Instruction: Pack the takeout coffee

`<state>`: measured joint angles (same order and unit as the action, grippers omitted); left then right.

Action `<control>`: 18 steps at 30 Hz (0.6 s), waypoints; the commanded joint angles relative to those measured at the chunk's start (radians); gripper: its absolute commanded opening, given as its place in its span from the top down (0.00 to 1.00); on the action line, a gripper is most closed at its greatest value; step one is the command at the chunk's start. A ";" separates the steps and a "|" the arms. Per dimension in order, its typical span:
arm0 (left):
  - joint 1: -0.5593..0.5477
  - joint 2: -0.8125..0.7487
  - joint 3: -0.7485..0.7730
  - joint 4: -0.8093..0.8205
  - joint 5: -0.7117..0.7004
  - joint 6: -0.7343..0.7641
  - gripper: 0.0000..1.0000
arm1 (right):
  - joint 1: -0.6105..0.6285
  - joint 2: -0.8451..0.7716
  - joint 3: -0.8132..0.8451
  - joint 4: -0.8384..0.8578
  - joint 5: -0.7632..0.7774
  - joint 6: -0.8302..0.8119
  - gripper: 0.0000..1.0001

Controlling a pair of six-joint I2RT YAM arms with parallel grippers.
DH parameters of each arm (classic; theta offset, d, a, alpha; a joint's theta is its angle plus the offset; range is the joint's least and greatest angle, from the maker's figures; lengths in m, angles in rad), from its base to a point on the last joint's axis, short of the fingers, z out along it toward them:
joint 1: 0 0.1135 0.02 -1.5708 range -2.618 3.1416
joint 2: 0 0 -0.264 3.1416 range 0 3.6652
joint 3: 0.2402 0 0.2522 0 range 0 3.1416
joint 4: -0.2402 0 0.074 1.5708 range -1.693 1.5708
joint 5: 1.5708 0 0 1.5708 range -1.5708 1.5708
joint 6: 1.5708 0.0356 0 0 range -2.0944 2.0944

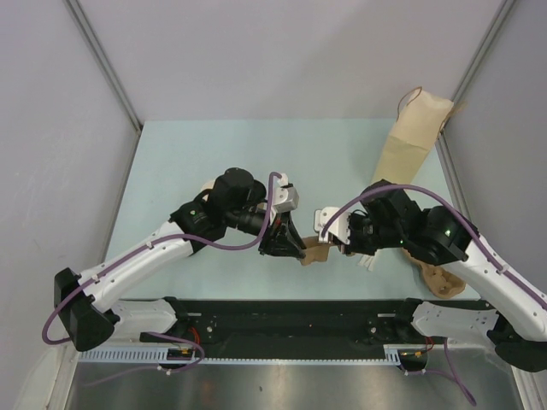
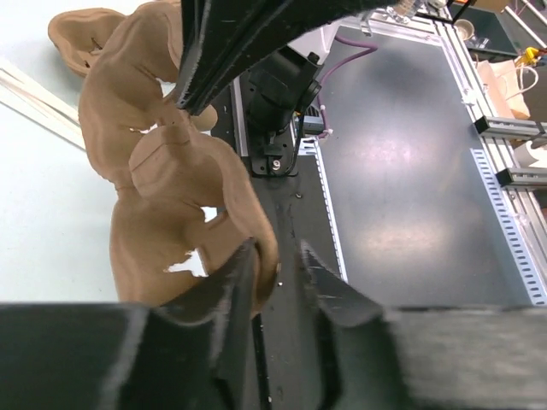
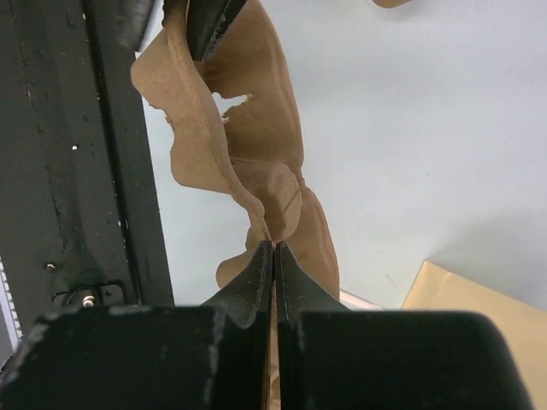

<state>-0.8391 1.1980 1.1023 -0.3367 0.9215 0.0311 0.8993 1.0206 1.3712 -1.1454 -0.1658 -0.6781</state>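
The takeout coffee is mostly hidden behind my left arm. A brown moulded-pulp cup tray point(image 1: 318, 251) hangs between my two grippers, near the table's front edge. My right gripper point(image 3: 273, 248) is shut on one thin rim of the tray point(image 3: 248, 111). At the opposite end, my left gripper point(image 2: 278, 265) straddles the tray's rim point(image 2: 162, 171). That rim lies against one finger, and a clear gap shows to the other finger. In the top view the left gripper point(image 1: 295, 252) and right gripper point(image 1: 342, 248) face each other across the tray.
A tall tan paper bag point(image 1: 419, 137) lies at the back right, against the wall. Another brown pulp piece point(image 1: 440, 280) rests under the right arm. White strips point(image 1: 366, 260) lie on the table beside the tray. The black base rail point(image 1: 291, 329) runs along the near edge.
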 commanded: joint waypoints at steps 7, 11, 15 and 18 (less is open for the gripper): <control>0.003 -0.038 -0.024 -0.025 -0.006 -0.023 1.00 | 0.061 -0.025 0.043 0.052 0.104 -0.005 1.00; 0.008 -0.113 -0.035 -0.030 -0.091 -0.023 1.00 | 0.056 -0.024 0.065 0.065 0.135 0.014 0.77; 0.104 -0.172 -0.006 -0.050 -0.142 -0.013 1.00 | -0.012 -0.028 0.144 0.099 0.150 0.069 0.07; 0.220 -0.204 0.037 -0.111 -0.186 0.024 1.00 | -0.080 -0.042 0.192 0.131 0.157 0.101 0.00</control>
<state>-0.7555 1.0481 1.0729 -0.3897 0.8127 0.0242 0.8906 1.0130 1.4689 -1.0996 -0.0490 -0.6376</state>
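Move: The cup tray is held up by the right gripper. From the left gripper its middle is some 8 cm to the right and level in reach and height, its near rim already between the half-open fingers. The lidded cup stands about 21 cm ahead, 13 cm left and 15 cm below. From the right hand, the tray's middle is 1 cm left and 1 cm below; the white straws lie 8 cm ahead, 11 cm right and 18 cm below. Keep the left gripper almost in place and shut its fingers on the tray's near rim while the right still pinches the tray. Once it is clamped, open the right fingers wide and lift them off, about 4.5 cm up and 2 cm forward. Draw the left hand, tray in grip, some 3 cm left and a little forward and up, turning about 10 degrees counter-clockwise. ##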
